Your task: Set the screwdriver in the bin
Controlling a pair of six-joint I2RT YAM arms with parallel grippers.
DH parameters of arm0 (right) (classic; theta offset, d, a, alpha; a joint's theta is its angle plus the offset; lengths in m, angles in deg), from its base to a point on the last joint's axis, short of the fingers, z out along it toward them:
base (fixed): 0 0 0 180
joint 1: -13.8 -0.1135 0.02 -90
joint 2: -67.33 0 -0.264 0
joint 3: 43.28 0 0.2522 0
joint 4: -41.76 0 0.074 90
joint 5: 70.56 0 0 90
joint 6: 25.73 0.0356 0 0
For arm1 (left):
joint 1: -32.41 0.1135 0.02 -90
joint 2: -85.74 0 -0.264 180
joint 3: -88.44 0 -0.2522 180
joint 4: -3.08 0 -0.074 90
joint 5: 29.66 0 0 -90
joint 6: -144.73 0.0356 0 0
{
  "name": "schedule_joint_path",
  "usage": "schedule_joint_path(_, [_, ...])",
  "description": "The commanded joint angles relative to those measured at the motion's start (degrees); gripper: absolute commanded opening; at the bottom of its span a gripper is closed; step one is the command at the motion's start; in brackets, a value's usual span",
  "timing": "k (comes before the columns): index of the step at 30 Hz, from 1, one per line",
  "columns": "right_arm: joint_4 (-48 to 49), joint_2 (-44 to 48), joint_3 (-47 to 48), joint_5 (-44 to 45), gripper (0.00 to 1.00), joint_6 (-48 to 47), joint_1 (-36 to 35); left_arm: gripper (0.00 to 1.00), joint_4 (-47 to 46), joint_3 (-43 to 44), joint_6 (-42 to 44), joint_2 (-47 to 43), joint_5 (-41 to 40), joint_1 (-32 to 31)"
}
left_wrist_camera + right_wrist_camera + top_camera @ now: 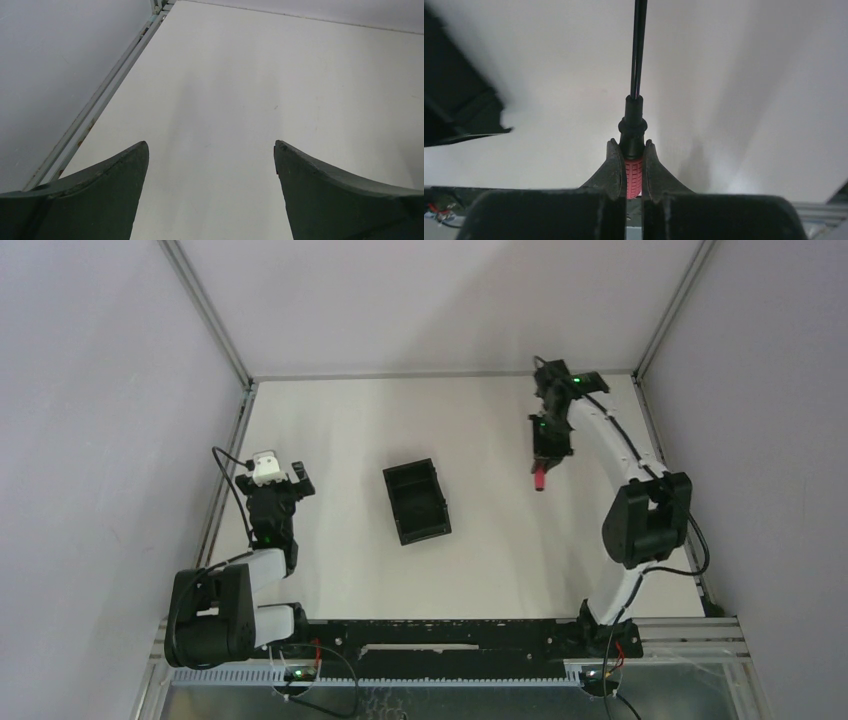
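The screwdriver (633, 172) has a ribbed red handle, a black collar and a thin black shaft running straight ahead over the white table. My right gripper (631, 146) is shut on the red handle. In the top view the right gripper (544, 462) sits at the right of the table, with the red end of the screwdriver (540, 480) showing just below it. The bin (415, 502), a small black open tray, stands near the table's middle, left of that gripper. It shows as a dark blurred shape, the bin (454, 100), at the left of the right wrist view. My left gripper (211, 145) is open over bare table.
The left gripper (272, 480) rests at the table's left side, near the metal frame rail (228, 470). Grey walls close in the table on the left, back and right. A black rail with cables (450, 640) runs along the near edge.
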Motion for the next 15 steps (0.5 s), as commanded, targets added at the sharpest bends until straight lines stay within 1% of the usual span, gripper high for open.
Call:
schedule_joint_path(1, [1.8, -4.8, 7.6, -5.2, 0.00, 4.6, -10.6, 1.00, -1.3, 0.6, -0.4, -0.7, -0.1, -0.4])
schedule_joint_path(4, [2.4, -9.8, 15.4, -5.9, 0.00, 5.3, -17.8, 1.00, -1.3, 0.6, -0.3, -0.8, -0.1, -0.4])
schedule_joint_path(5, [2.4, -11.6, 19.3, -6.0, 0.00, 5.0, -20.2, 1.00, -1.3, 0.6, -0.3, -0.8, -0.1, -0.4])
schedule_joint_path(9, [2.1, -18.3, 30.3, -6.2, 0.00, 2.2, -27.3, 1.00, -1.3, 0.6, -0.4, -0.7, -0.1, -0.4])
schedule_joint_path(12, [3.3, -21.1, 33.3, -3.4, 0.00, -2.5, -32.1, 1.00, -1.2, 0.6, -0.4, -0.7, -0.1, -0.4])
schedule_joint_path(15, [5.9, -22.3, 30.8, 2.4, 0.00, -8.6, -36.0, 1.00, -1.3, 0.6, -0.4, -0.7, -0.1, -0.4])
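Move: The bin, where the screwdriver is being taken, lies about 26 cm to the right hand's left and roughly 2 cm back, its middle some 12 cm below that hand. The table between them is clear. From the idle left hand the bin is around 30 cm to the right, 6 cm back and 10 cm lower. The screwdriver, already off the table and still pinched by the handle in the right fingers, is swept fast to the left, about 27 cm at nearly constant height, until it is over the bin. The hand swings counter-clockwise some 35 degrees on the way and tilts slightly, slowing towards the end with the fingers kept shut. ##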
